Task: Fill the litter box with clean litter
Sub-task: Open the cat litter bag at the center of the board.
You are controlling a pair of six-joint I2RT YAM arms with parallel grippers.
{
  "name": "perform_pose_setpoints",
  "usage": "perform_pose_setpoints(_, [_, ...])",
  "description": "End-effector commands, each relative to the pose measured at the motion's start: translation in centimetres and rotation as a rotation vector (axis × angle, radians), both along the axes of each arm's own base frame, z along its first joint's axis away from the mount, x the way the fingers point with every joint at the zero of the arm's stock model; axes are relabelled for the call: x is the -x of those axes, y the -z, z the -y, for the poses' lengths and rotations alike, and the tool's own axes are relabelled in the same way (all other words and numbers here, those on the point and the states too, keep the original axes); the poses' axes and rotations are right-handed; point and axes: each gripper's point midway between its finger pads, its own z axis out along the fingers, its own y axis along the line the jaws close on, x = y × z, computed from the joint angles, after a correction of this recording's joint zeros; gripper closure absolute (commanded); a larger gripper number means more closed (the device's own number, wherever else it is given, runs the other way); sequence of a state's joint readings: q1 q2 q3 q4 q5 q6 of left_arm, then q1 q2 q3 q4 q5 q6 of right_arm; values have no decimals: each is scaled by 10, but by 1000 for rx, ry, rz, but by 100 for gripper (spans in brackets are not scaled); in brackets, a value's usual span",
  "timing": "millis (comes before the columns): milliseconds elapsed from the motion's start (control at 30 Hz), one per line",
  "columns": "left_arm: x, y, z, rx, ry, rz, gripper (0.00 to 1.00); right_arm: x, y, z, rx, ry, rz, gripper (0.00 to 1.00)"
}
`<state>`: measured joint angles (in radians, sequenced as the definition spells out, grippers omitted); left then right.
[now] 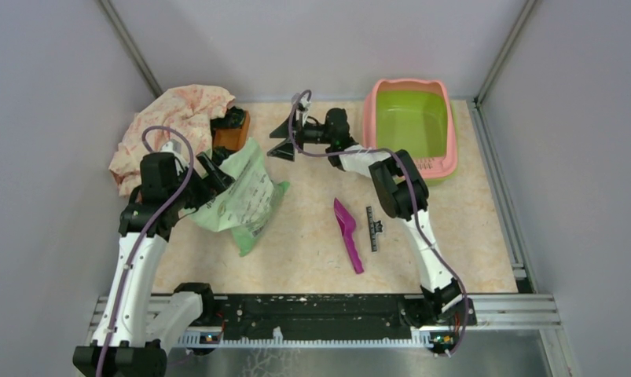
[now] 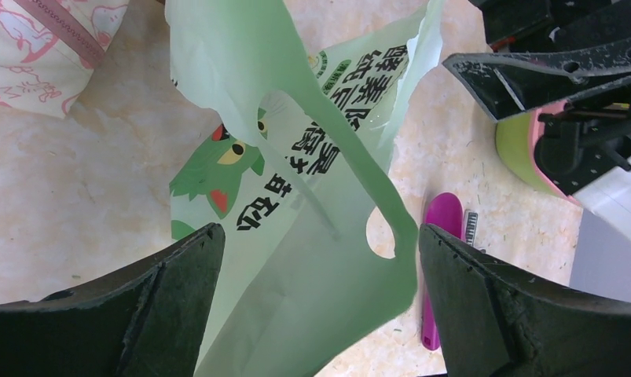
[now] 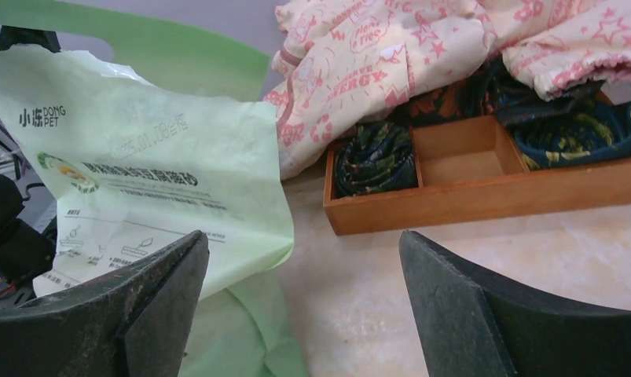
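The litter box (image 1: 410, 126), pink-rimmed with a lime-green basin, stands at the back right, and its basin shows only bare green. A corner of the box (image 2: 520, 141) appears in the left wrist view. No clean litter shows in any view. A light green printed bag (image 1: 241, 192) lies slumped at centre left. My left gripper (image 1: 216, 169) is open, its fingers (image 2: 178, 275) wide on either side of the bag's (image 2: 296, 196) raised handle end. My right gripper (image 1: 283, 140) is open over bare table to the right of the bag (image 3: 139, 165) and a wooden tray, with nothing between its fingers (image 3: 469, 290).
A brown wooden tray (image 3: 485, 169) with dark rolled fabrics sits at the back left, partly under a pink-patterned cloth (image 1: 174, 126). A purple scoop (image 1: 347, 234) and a small black comb-like strip (image 1: 373, 228) lie in the middle. Grey walls enclose the table.
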<state>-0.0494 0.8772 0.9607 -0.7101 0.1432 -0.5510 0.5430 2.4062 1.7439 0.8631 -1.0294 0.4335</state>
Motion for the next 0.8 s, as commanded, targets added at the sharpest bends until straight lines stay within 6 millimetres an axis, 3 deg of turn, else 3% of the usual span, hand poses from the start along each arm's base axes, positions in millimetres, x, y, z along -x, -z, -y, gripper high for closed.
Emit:
perform_pose_setpoints(0, [4, -10, 3, 8, 22, 4, 2, 5, -37, -8, -129, -80, 128, 9])
perform_pose_setpoints(333, [5, -5, 7, 27, 38, -17, 2, 42, -29, -42, -124, -272, 134, 12])
perform_pose_setpoints(533, [5, -4, 7, 24, 38, -20, 2, 51, -16, -57, -88, -281, 129, 13])
perform_pose_setpoints(600, [6, -2, 6, 19, 36, -23, 2, 53, -10, -62, -66, -285, 123, 18])
perform_pose_setpoints(700, [6, -1, 5, 18, 33, -23, 2, 54, 1, -67, -30, -274, 108, 37])
perform_pose_setpoints(733, [7, -1, 5, 17, 32, -25, 2, 54, 1, -66, -25, -264, 103, 45])
perform_pose_setpoints(767, [7, 0, 5, 16, 31, -25, 2, 56, 0, -64, -24, -259, 101, 62])
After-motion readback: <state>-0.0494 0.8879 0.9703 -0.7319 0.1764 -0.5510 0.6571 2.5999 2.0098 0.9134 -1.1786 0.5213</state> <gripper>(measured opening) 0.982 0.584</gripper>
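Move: The free side edge of the cat litter bag, which hangs open by my left hand, is about 8 cm to my right hand's left, 4 cm back and 2 cm lower. From that same right hand, the wooden box lies some 17 cm left, 8 cm ahead and 15 cm below, and the purple scoop 20 cm right, 20 cm back and 15 cm below. From my left hand the bag edge is roughly 10 cm right, 4 cm ahead and 5 cm lower. I bring my open right hand in to the bag's free edge: a little left first, then left and back together, about 8 cm in all, swinging some 15 degrees counter-clockwise and dipping slightly at the end. My fingers straddle the edge and start to close, stopping a bit over half open. My left hand stays nearly still, spread wide at the bag's handle band. ##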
